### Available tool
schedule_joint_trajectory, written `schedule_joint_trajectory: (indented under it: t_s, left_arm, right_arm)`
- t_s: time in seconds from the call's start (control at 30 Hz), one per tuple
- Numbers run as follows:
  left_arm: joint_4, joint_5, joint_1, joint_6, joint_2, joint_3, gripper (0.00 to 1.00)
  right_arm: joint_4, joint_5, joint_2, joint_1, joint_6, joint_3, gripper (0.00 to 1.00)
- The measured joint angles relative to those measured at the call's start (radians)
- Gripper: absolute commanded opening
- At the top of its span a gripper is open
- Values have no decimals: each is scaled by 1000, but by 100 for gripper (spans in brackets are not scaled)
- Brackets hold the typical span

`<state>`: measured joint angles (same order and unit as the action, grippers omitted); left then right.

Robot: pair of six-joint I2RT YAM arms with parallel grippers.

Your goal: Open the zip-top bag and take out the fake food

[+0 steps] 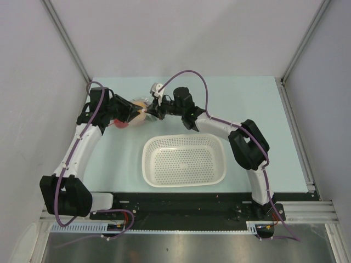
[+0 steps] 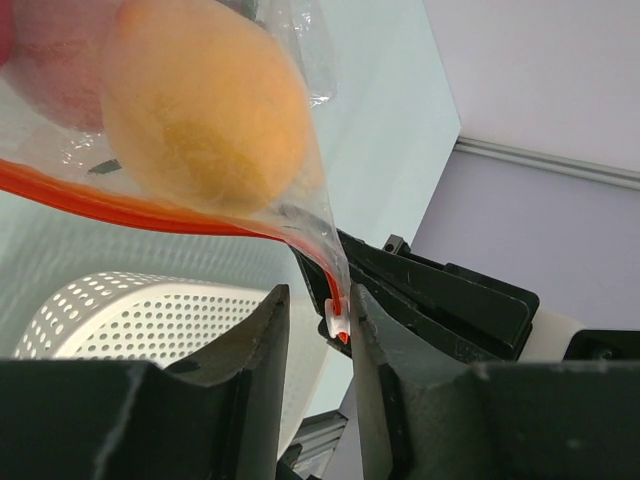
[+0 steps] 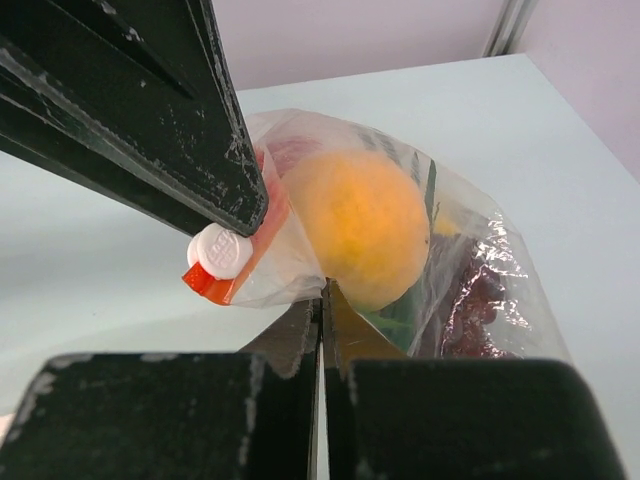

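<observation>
The zip-top bag (image 1: 140,111) hangs above the table at the back left, between both grippers. Through the clear film show an orange fruit (image 2: 205,110) (image 3: 365,225), a red piece (image 2: 45,70), dark purple grapes (image 3: 478,300) and something green (image 3: 400,322). My left gripper (image 2: 318,300) (image 1: 131,113) is open, and the white slider (image 2: 337,318) on the red-orange zip strip (image 2: 120,208) sits between its fingers, close to the right one. My right gripper (image 3: 322,295) (image 1: 150,113) is shut on the bag's film just below the orange fruit. The slider (image 3: 220,250) also shows there under the left finger.
A white perforated basket (image 1: 147,164) (image 2: 130,310) stands on the pale green table in front of the bag, with nothing in it. Grey walls and metal rails close the table in at the back and on both sides.
</observation>
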<state>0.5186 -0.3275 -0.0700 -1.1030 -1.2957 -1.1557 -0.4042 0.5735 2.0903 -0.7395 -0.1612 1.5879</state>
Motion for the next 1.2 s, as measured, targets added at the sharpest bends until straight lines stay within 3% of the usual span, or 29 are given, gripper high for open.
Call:
schedule_joint_trajectory:
  t_s: [0.47, 0.77, 0.97, 1.0, 1.1, 1.2]
  left_arm:
    - [-53, -53, -7, -45, 0, 4, 28]
    - [-66, -69, -16, -50, 0, 24, 33]
    - [-68, -71, -29, -56, 0, 35, 17]
    - [-68, -71, -29, -58, 0, 35, 10]
    - [-68, -71, -29, -59, 0, 35, 0]
    - [-67, -69, -30, -58, 0, 35, 0]
  right_arm:
    - [30, -6, 0, -3, -1, 6, 0]
    - [40, -18, 0, -10, -11, 10, 0]
    - [47, -23, 0, -19, -23, 10, 0]
    - [47, -27, 0, -19, -25, 10, 0]
    - [48, -33, 0, -20, -32, 10, 0]
    - [48, -35, 0, -20, -37, 11, 21]
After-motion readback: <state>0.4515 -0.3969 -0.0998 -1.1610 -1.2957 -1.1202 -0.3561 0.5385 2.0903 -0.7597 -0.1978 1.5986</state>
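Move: The white zip slider at the bag's corner lies about 2 cm to the right of the left hand, level with it fore and aft and a touch lower. The orange fruit inside the bag is some 6 cm ahead of the left hand, 4 cm to its left and 4 cm below; the white tray's middle is roughly 14 cm back, 18 cm right and 17 cm below. From the right hand, the slider lies about 3 cm back, 1 cm left and 1 cm up. Bring the left gripper about 2 cm to the right onto the slider end of the zip, arching up roughly 1 cm and back down on the way with only a slight roll. Once there, shut its part-open fingers to pinch the zip end. Meanwhile let the right gripper keep its pinch on the bag's edge beside it, almost still. ##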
